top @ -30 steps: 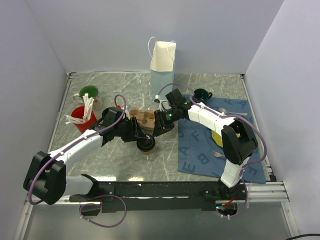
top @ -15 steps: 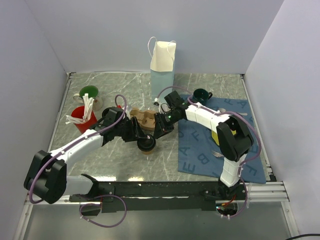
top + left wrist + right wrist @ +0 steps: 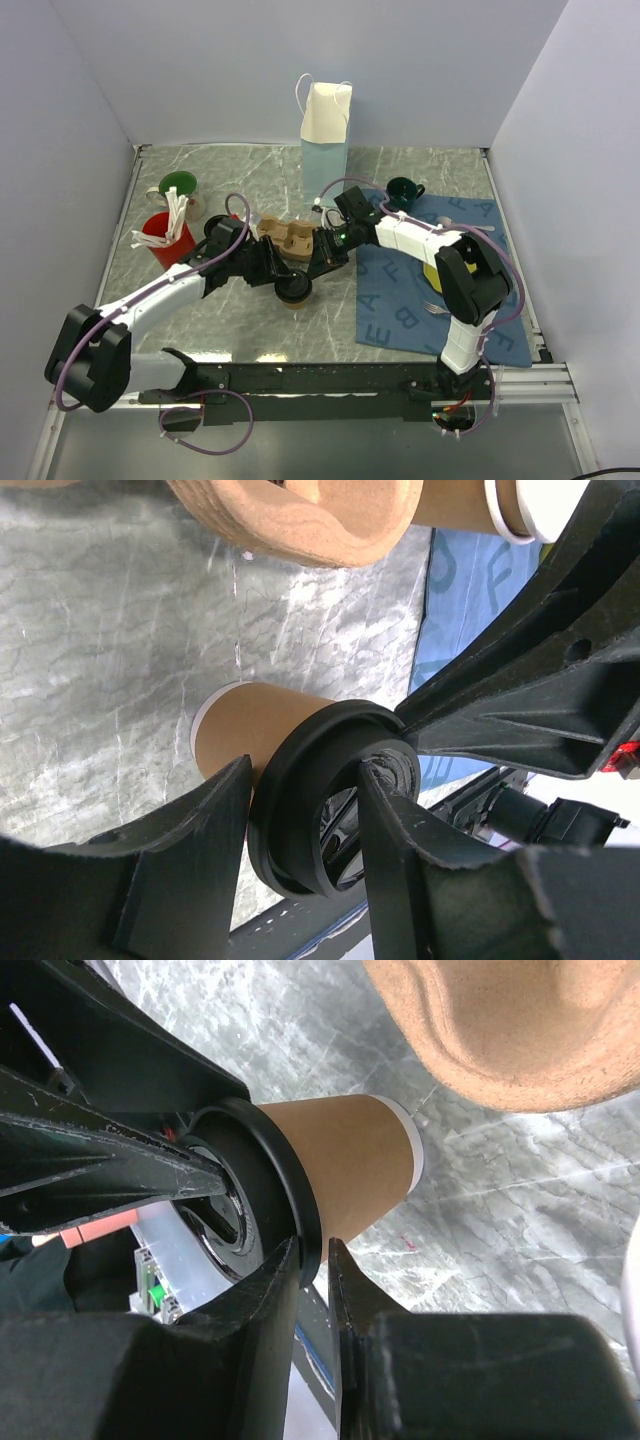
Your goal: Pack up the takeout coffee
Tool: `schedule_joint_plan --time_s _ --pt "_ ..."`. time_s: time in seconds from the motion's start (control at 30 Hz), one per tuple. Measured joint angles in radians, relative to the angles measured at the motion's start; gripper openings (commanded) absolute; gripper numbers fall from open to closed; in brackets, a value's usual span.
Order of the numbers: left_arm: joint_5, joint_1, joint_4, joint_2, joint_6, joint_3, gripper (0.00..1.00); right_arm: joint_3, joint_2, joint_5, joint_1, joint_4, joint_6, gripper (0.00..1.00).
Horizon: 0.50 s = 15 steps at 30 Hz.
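The takeout coffee (image 3: 293, 292), a tan paper cup (image 3: 250, 730) with a black lid (image 3: 300, 820), stands on the marble table just in front of a brown pulp cup carrier (image 3: 290, 239). My left gripper (image 3: 278, 272) comes in from the left. Its fingers (image 3: 195, 860) straddle the lid, one against the rim's underside and one across its top. My right gripper (image 3: 316, 266) reaches in from the right. Its fingertips (image 3: 285, 1270) pinch the lid's rim (image 3: 300, 1210) with only a sliver of gap. I cannot tell whether the cup base touches the table.
A white paper bag (image 3: 326, 128) stands at the back. At the left are a red cup (image 3: 163, 238) holding white sticks and a green cup (image 3: 178, 187). A blue lettered mat (image 3: 400, 300) on the right carries a dark green mug (image 3: 403, 190), a yellow object (image 3: 438, 277) and forks.
My right gripper has moved slightly down toward the cup and narrowed onto the lid's rim. The left gripper and the cup have barely shifted.
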Motion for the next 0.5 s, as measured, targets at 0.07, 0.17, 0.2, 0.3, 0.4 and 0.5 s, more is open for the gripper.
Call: schedule_joint_plan --time_s 0.07,0.17,0.2,0.3,0.4,0.5 --pt "-0.01 -0.003 0.005 -0.014 -0.016 -0.006 0.5 0.003 -0.001 0.0 0.0 -0.002 0.001 0.29" --pt "-0.019 -0.007 0.003 -0.022 -0.031 -0.01 0.51 0.028 0.0 0.016 0.0 -0.04 -0.005 0.34" --pt "-0.024 -0.01 0.003 -0.024 -0.041 -0.011 0.51 0.045 0.001 0.028 0.0 -0.066 -0.007 0.39" --pt "-0.028 -0.012 0.004 -0.027 -0.056 -0.015 0.51 0.097 0.001 0.037 0.0 -0.12 -0.01 0.47" --pt "-0.031 -0.013 0.008 -0.031 -0.07 -0.021 0.52 0.145 -0.003 0.034 0.0 -0.143 -0.014 0.54" --pt "-0.035 -0.014 0.009 -0.034 -0.072 -0.022 0.52 0.154 -0.014 0.024 0.0 -0.157 -0.021 0.59"
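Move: The black lid on the brown cup lies right at both hands: its middle is about 2 cm back and 2 cm to the right of the left hand, whose fingers already straddle its rim, and about 2 cm back and 4 cm to the left of the right hand, 1 cm or so below each. From the right hand, the cardboard tray lies some 10 cm ahead and 7 cm to the left, the white cups about 9 cm ahead and 5 cm to the right. The right hand, its narrowly opened fingertips still touching the right-hand rim of the lid, comes free and rises about 4 cm, drifting some 1 cm forward, while its fingers spread to roughly twice their gap. The left hand stays at the lid, one finger on top and the other outside the rim, and keeps its grip there with barely a few degrees of turn. ##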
